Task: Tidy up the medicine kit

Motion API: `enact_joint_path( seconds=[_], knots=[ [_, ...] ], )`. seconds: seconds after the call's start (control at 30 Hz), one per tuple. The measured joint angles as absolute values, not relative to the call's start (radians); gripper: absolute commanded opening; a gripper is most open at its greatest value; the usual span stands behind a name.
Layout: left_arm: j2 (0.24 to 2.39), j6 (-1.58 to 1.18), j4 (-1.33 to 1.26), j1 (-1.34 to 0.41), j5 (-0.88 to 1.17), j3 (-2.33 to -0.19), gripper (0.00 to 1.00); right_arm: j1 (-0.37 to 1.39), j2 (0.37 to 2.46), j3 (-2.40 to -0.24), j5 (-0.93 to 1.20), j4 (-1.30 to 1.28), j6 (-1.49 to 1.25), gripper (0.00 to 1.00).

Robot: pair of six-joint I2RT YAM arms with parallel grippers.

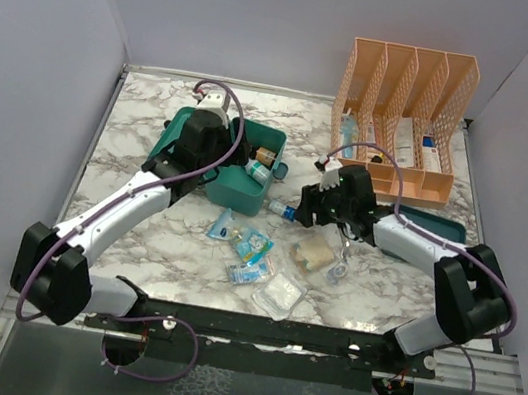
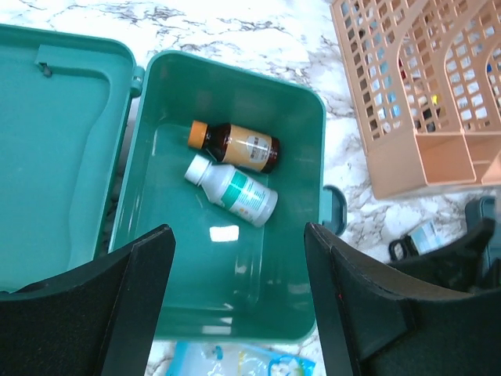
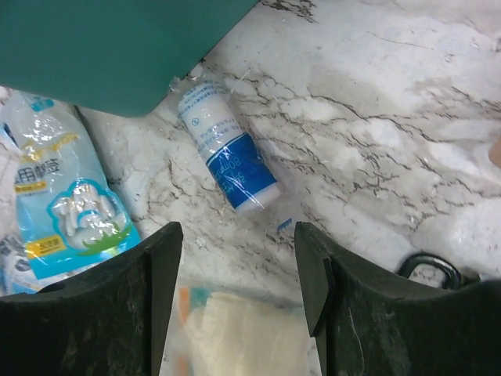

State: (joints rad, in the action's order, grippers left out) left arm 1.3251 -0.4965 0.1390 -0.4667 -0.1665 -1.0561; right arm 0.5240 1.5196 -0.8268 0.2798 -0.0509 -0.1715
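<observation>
The teal medicine kit point(image 1: 239, 193) lies open on the marble table, its lid point(image 2: 55, 157) flat to the left. Inside the box point(image 2: 235, 86) lie a brown bottle with an orange cap point(image 2: 235, 145) and a white bottle with a green label point(image 2: 235, 192). My left gripper point(image 2: 239, 298) hangs open above the box's near end with nothing between its fingers. My right gripper point(image 3: 239, 290) stands open just right of the kit point(image 3: 117, 47), above a gauze packet point(image 3: 235, 337). A blue-and-white wrapped roll point(image 3: 227, 153) lies just beyond its fingertips.
A tall orange mesh file organizer point(image 1: 404, 120) stands at the back right, with a flat dark tray point(image 1: 432, 226) in front of it. Several plastic packets point(image 1: 254, 245) lie scattered in front of the kit. A black looped handle point(image 3: 427, 266) lies right of my right gripper.
</observation>
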Motion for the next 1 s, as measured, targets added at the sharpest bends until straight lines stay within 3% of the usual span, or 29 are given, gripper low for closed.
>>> enact_joint_path(
  seconds=[0.37,0.6,1.0],
  knots=[
    [1.015,-0.403,-0.001,-0.467,-0.143,-0.799,0.72,0.529,1.686,-0.908,0.374,-0.014,0.009,0.54],
    [0.947,-0.395,-0.086,-0.467,-0.112,-0.762,0.73,0.529,1.764,-0.971,0.416,-0.031,0.084,0.53],
    [0.936,-0.405,-0.117,-0.467,-0.097,-0.741,0.73,0.529,1.802,-0.990,0.394,-0.087,0.110,0.23]
  ],
)
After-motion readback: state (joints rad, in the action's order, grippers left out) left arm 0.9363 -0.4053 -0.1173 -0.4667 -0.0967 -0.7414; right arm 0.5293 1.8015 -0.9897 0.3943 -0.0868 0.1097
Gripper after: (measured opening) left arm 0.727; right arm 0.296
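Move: The small bagged bottle with the blue label lies about 3 cm ahead of the right gripper, 4 cm to its left and 5 cm below. From that gripper the teal box stands some 11 cm ahead and 15 cm left, the gauze packet 5 cm back and 3 cm right, and the glove packet 6 cm back and 10 cm left. From the left gripper the bottle is roughly 5 cm back, 13 cm right and 17 cm lower. Lower the right gripper about 5 cm onto the blue end of the small bottle, easing some 3 cm forward-left on the way and turning about 15 degrees counter-clockwise to line up; then close the fingers to pinch that end. Meanwhile draw the empty, open left gripper back about 6 cm and up 5 cm, away from the teal box, tipping its fingers upward. ##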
